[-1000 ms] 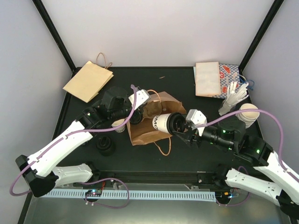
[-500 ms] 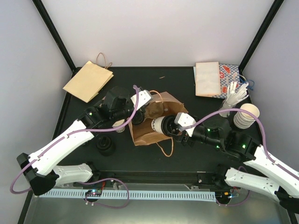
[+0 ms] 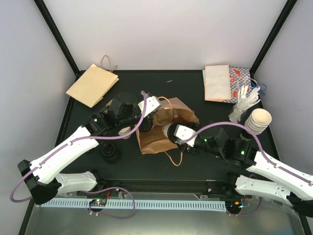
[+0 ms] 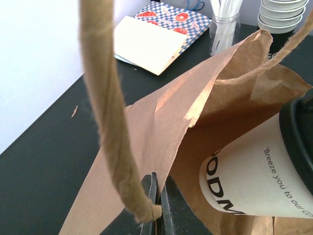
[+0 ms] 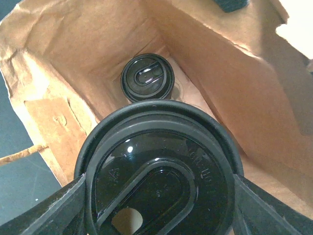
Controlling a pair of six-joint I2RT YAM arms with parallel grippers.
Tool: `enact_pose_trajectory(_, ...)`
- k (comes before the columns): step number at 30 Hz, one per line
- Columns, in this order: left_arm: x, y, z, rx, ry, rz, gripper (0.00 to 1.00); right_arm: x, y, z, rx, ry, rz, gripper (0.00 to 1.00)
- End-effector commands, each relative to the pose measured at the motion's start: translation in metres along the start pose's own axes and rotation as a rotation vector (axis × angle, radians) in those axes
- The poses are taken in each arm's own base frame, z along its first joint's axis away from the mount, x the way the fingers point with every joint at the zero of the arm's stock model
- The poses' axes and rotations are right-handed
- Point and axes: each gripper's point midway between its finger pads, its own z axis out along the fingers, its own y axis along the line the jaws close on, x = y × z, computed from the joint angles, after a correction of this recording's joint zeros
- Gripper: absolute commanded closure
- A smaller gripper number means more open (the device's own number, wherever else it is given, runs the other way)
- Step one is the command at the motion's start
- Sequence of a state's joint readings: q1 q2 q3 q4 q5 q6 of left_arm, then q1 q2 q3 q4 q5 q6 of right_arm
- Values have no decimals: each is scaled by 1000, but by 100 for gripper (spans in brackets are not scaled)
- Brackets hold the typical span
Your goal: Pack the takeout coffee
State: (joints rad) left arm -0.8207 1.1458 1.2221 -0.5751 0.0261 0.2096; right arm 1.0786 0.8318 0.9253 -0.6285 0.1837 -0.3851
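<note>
The takeout coffee (image 3: 171,131) is a white paper cup with dark print and a black lid (image 5: 159,171), held tilted in the air. My right gripper (image 3: 185,137) is shut on it at the lid end, one finger (image 5: 54,210) on each side. The cup's base end is inside the mouth of a brown paper bag (image 3: 161,122) that stands open on the table. My left gripper (image 4: 159,208) is shut on the bag's upper edge (image 4: 161,132) by the rope handle (image 4: 105,112), holding the mouth up. A second lidded cup (image 5: 147,78) sits deep in the bag.
A flat brown paper bag (image 3: 93,84) lies at the back left. At the back right are a checkered bag (image 3: 227,82), a glass of white sticks (image 3: 243,103) and a stack of cream cups (image 3: 257,121). A black lid (image 3: 110,154) lies by the left arm.
My right gripper has moved left with the cup, pushing it from outside the bag's mouth into it. The left gripper has kept its hold on the bag's edge.
</note>
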Motion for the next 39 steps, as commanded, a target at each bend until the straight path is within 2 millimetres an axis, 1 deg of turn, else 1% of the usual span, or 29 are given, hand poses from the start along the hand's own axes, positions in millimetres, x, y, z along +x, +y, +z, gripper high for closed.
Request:
enact_pose_trajectory(1, -22, -5, -9, 17, -75, 23, 99, -4, -1, 0, 26, -32, -118, 44)
enact_pose_trajectory(8, -21, -13, -6, 36, -71, 27, 98, -9, 3, 5, 19, -45, -189, 44)
enact_pose_trajectory(12, -22, -15, -5, 41, -72, 27, 98, -5, 5, 14, 29, -12, -232, 44)
enact_pose_trajectory(16, -22, -18, -5, 48, -75, 34, 98, 4, 9, 24, 29, 32, -315, 44)
enact_pose_trajectory(22, -21, -23, -4, 62, -73, 42, 98, 19, 10, 32, 44, 85, -394, 43)
enact_pose_trajectory(27, -21, -26, -6, 73, -76, 49, 98, 30, 9, 36, 66, 126, -427, 43)
enact_pose_trajectory(29, -20, -27, -7, 77, -75, 52, 98, 32, 8, 37, 75, 131, -432, 43)
enact_pose_trajectory(35, -18, -33, -8, 97, -73, 55, 98, 40, 13, 42, 54, 154, -451, 43)
enact_pose_trajectory(39, -16, -37, -8, 107, -69, 57, 98, 48, 13, 45, 62, 184, -464, 43)
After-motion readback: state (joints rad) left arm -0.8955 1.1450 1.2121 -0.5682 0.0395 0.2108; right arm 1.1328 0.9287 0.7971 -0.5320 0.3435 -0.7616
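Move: Down in the open paper bag, the free side of the cup carrier lies roughly 11 cm ahead of the right hand, 6 cm to its left and 20 cm below. The first lidded cup stands some 7 cm to the left of that and 2 cm nearer; the bag's near handle hangs about 8 cm back from the right hand, level sideways, 3 cm lower. From the left hand, pinching the rim, the held cup lies about 6 cm back, 5 cm right and 5 cm lower. Lowering the second coffee cup, still gripped round its lid, the right hand sinks about 6 cm into the bag towards the carrier, easing slightly forward, while it rolls some 25 degrees counter-clockwise seen from behind the hand and points more steeply down. The left hand keeps its pinch on the rim and draws it about 3 cm back and to the right, with a slight clockwise turn. ##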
